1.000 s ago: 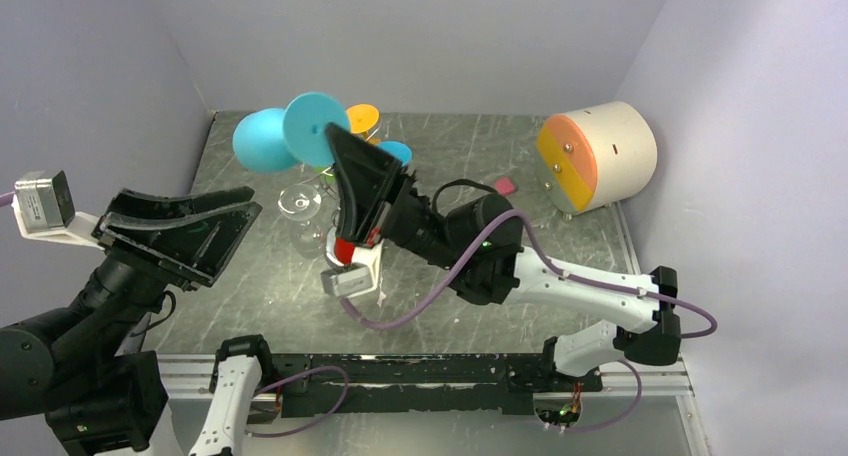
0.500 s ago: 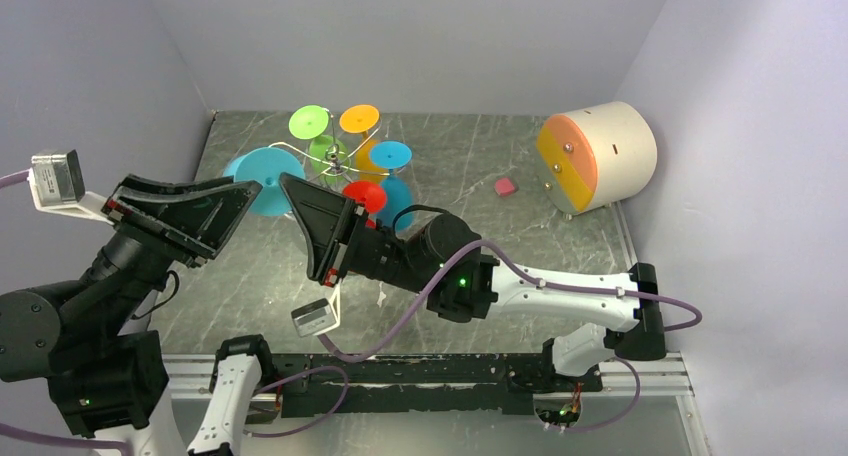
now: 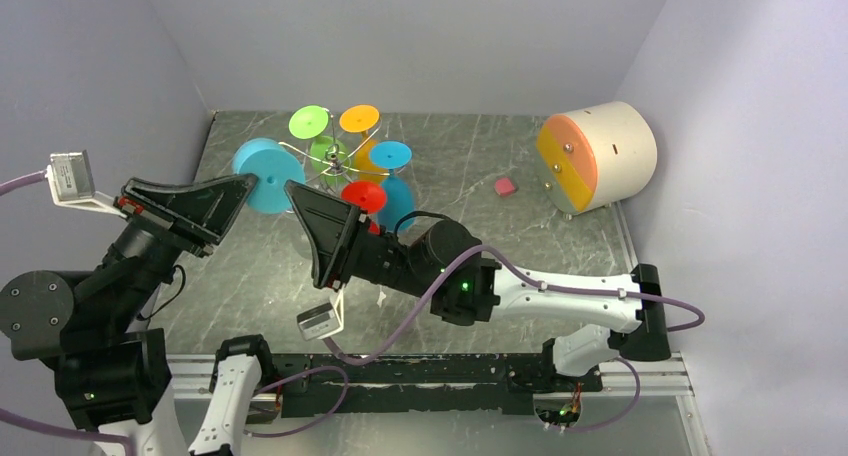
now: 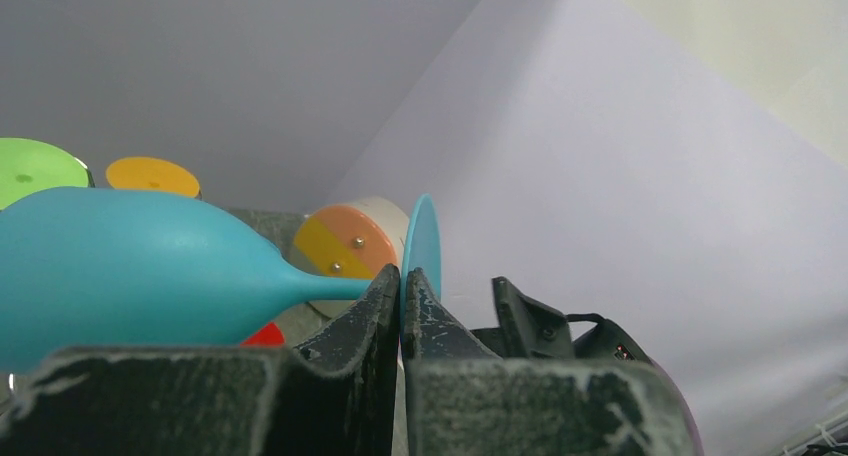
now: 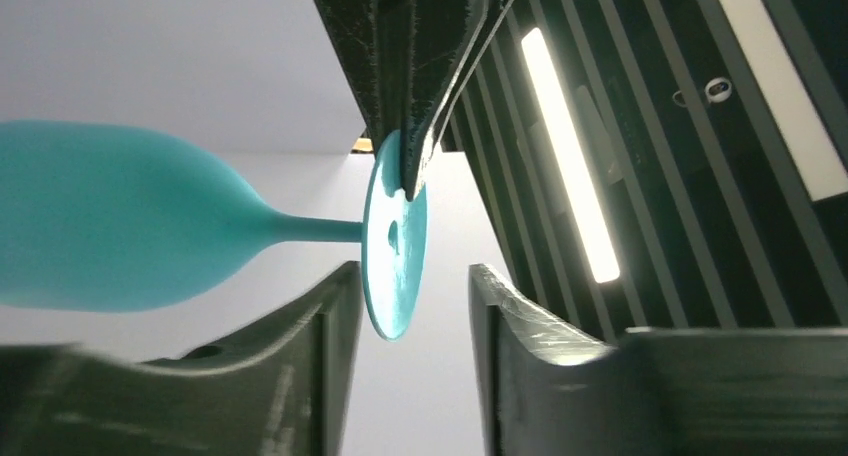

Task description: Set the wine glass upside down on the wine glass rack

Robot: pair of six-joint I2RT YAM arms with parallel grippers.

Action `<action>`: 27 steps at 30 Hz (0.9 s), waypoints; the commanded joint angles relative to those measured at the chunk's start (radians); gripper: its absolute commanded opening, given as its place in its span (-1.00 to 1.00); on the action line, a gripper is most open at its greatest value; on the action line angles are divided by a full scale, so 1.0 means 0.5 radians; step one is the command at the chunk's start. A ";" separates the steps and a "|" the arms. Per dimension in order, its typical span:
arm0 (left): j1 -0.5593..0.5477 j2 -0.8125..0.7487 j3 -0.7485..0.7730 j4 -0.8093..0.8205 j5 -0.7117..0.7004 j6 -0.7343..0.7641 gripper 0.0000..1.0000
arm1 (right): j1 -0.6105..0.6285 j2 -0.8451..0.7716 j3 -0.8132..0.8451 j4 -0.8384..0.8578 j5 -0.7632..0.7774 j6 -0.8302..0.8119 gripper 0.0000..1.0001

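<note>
The teal wine glass (image 3: pixel 262 168) hangs in the air left of the wine glass rack (image 3: pixel 337 162). Its round foot (image 4: pixel 422 238) is pinched at the rim by my left gripper (image 3: pixel 243 184), which is shut on it; the bowl (image 4: pixel 110 266) points away to the left. My right gripper (image 3: pixel 293 189) is open. In the right wrist view its fingers (image 5: pixel 335 306) stand on either side of the foot (image 5: pixel 395 236), neither pad pressing it. The silver wire rack carries several coloured glasses hung upside down.
On the rack hang a green glass (image 3: pixel 310 122), an orange one (image 3: pixel 360 118), a blue one (image 3: pixel 391 155) and a red one (image 3: pixel 364 195). A white drum with an orange and yellow face (image 3: pixel 598 156) lies at the back right. A small pink piece (image 3: pixel 505 186) lies on the table.
The right arm brought the teal glass down and forward from in front of the rack. My left gripper closed on the foot's rim, and my right gripper opened and let go.
</note>
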 commanded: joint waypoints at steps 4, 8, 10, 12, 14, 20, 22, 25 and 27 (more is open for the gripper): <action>-0.007 -0.053 -0.125 0.367 -0.035 -0.100 -0.86 | 0.009 -0.151 -0.108 0.133 0.142 0.169 0.33; -0.007 -0.038 -0.092 0.370 -0.189 0.020 -0.86 | 0.010 -0.235 -0.229 0.204 0.157 0.530 0.53; -0.007 -0.035 -0.090 0.330 -0.303 0.092 -0.86 | 0.009 -0.273 -0.301 0.320 0.157 0.686 0.59; -0.007 -0.050 -0.127 0.314 -0.420 0.140 -0.86 | 0.007 -0.300 -0.369 0.413 0.179 0.783 0.70; -0.007 -0.073 -0.187 0.315 -0.519 0.163 -0.86 | 0.005 -0.326 -0.429 0.486 0.205 0.889 0.97; -0.007 -0.050 -0.328 0.143 -0.770 0.286 -0.86 | 0.008 -0.443 -0.701 0.781 0.339 1.218 1.00; -0.007 -0.054 -0.444 0.130 -0.784 0.224 -0.86 | 0.007 -0.476 -0.786 0.886 0.452 1.373 1.00; -0.007 -0.050 -0.607 0.140 -0.775 0.148 -0.86 | 0.012 -0.528 -0.873 0.960 0.606 1.556 1.00; -0.007 -0.020 -0.658 0.080 -0.820 0.140 -0.86 | 0.017 -0.583 -0.909 0.946 0.705 1.781 1.00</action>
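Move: The left fingers hold the upturned blue glass by its foot. The rack's free hook lies about 15 cm ahead of this hand, 6 cm left and 20 cm below. At nearly that lower height, the hanging green foot is some 25 cm ahead, straight out from the hand, and the clear one 7 cm ahead. For the right hand, the blue foot is about 5 cm left and 2 cm ahead; the hook is 16 cm ahead, 14 cm left, 20 cm below. Forward and left at first, then steeply down, the left hand carries the blue glass towards the free hook, some 9 cm forward and 6–7 cm each left and down, swinging about 20 degrees counter-clockwise with its grip kept on the foot. The right hand opens wide and backs off from the foot, about 8 cm right and 6 cm down, rolling about its fingers. ##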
